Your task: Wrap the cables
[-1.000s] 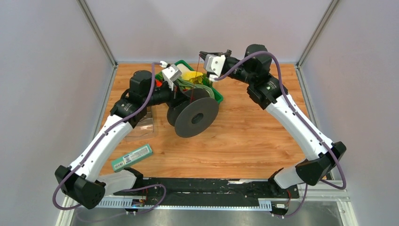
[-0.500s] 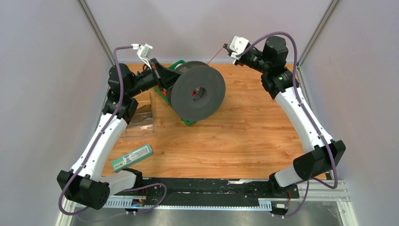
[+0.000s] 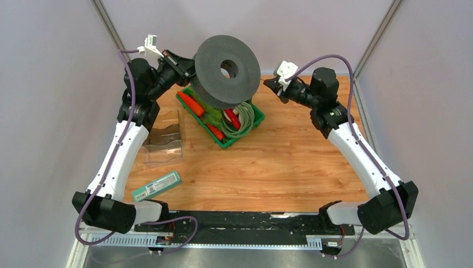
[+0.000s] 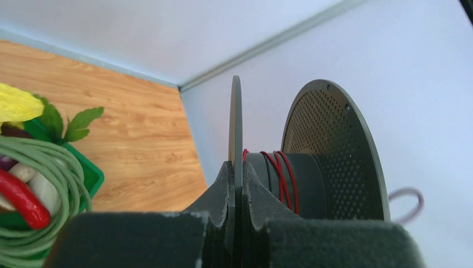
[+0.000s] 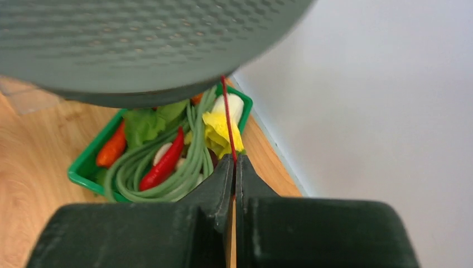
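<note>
A dark grey perforated spool (image 3: pixel 226 70) is held up in the air over the back of the table. My left gripper (image 3: pixel 187 66) is shut on the rim of its thin flange (image 4: pixel 236 123), one finger on each face. A few turns of the thin red cable (image 4: pixel 279 173) lie around the spool's hub. From the spool's right edge the red cable (image 5: pixel 227 120) runs sideways into my right gripper (image 5: pixel 235 159), which is shut on it. In the top view my right gripper (image 3: pixel 268 84) sits just right of the spool.
A green basket (image 3: pixel 244 133) with carrots, red chillies, leaves and pale green looped strands stands below the spool. A clear plastic container (image 3: pixel 164 142) and a green-and-white box (image 3: pixel 157 186) lie at the left. Walls stand close behind both grippers.
My left arm has lifted the spool further up and back above the basket, turning its face toward the camera. My right gripper swung out right, then down, keeping the cable pinched.
</note>
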Robot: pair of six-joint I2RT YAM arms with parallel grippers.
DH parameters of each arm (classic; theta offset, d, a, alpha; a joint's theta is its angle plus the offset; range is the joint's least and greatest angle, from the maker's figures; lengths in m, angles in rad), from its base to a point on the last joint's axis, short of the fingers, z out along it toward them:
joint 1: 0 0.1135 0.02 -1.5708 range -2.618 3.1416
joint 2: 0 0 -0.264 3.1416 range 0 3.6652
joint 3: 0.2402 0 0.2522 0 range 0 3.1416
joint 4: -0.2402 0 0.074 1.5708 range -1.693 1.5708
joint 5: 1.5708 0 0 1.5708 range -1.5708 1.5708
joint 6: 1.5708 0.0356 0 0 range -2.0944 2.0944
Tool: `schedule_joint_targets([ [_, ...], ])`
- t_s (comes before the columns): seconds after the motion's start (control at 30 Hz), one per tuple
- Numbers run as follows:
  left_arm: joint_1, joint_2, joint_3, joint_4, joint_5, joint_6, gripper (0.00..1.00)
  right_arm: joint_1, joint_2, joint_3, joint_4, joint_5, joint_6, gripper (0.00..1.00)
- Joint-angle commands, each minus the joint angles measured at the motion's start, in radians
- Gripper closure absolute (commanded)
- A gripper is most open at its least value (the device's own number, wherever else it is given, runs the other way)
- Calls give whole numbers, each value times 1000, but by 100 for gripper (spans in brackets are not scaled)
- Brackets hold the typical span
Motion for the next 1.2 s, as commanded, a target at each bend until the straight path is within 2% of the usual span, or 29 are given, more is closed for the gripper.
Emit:
schedule_joint_targets([
  [0.0,21,8,242,-349,-289,-120,100,65,-85,-32,35,85,110,100],
  [0.03,18,22,272,-413,-313,-122,100,111,-88,-30,29,114,109,100],
  [0.13,13,24,275,-470,-396,-150,100,215,-89,-24,9,181,66,100],
  [0.3,7,59,335,-616,-461,-169,100,419,-76,-9,-16,358,-156,100],
  [0.47,-4,74,341,-697,-484,-206,100,625,-51,-20,104,546,-412,100],
  [0.6,-31,79,330,-697,-496,-214,100,711,22,-20,251,646,-589,100],
  [0.67,-45,82,326,-688,-496,-193,100,726,71,-3,287,675,-676,100],
  [0.77,-45,76,327,-675,-525,-151,100,723,118,3,360,760,-704,100],
  [0.83,-47,73,297,-571,-458,-70,100,707,118,32,319,774,-657,100],
  [0.93,-73,100,336,-575,-398,101,100,674,75,10,288,780,-660,100],
  [1.0,-105,107,324,-557,-377,155,100,650,43,-47,283,780,-671,100],
  [1.17,-186,122,189,-332,-306,147,100,595,-20,-150,276,820,-669,100],
])
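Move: The red cable end pinched in the right gripper lies some 18 cm right, 2 cm ahead and 10 cm below the left hand, which grips the spool by its lower flange. The spool's middle is about 4 cm ahead, 7 cm right and 4 cm above that left hand. From the right hand, the spool's middle is roughly 11 cm left, 2 cm ahead and 13 cm higher, and the vegetable basket 13 cm left, 4 cm back and 33 cm below. Sweep the right gripper left and back around the spool's lower near side, about 16 cm left at most, then ease a few centimetres right and forward, rolling it some 40 degrees, counter-clockwise seen from behind, with the cable still pinched. Meanwhile lower the left gripper and spool about 6 cm, swinging left and back again; tip its fingers down, then partly up, and keep it shut on the flange. ##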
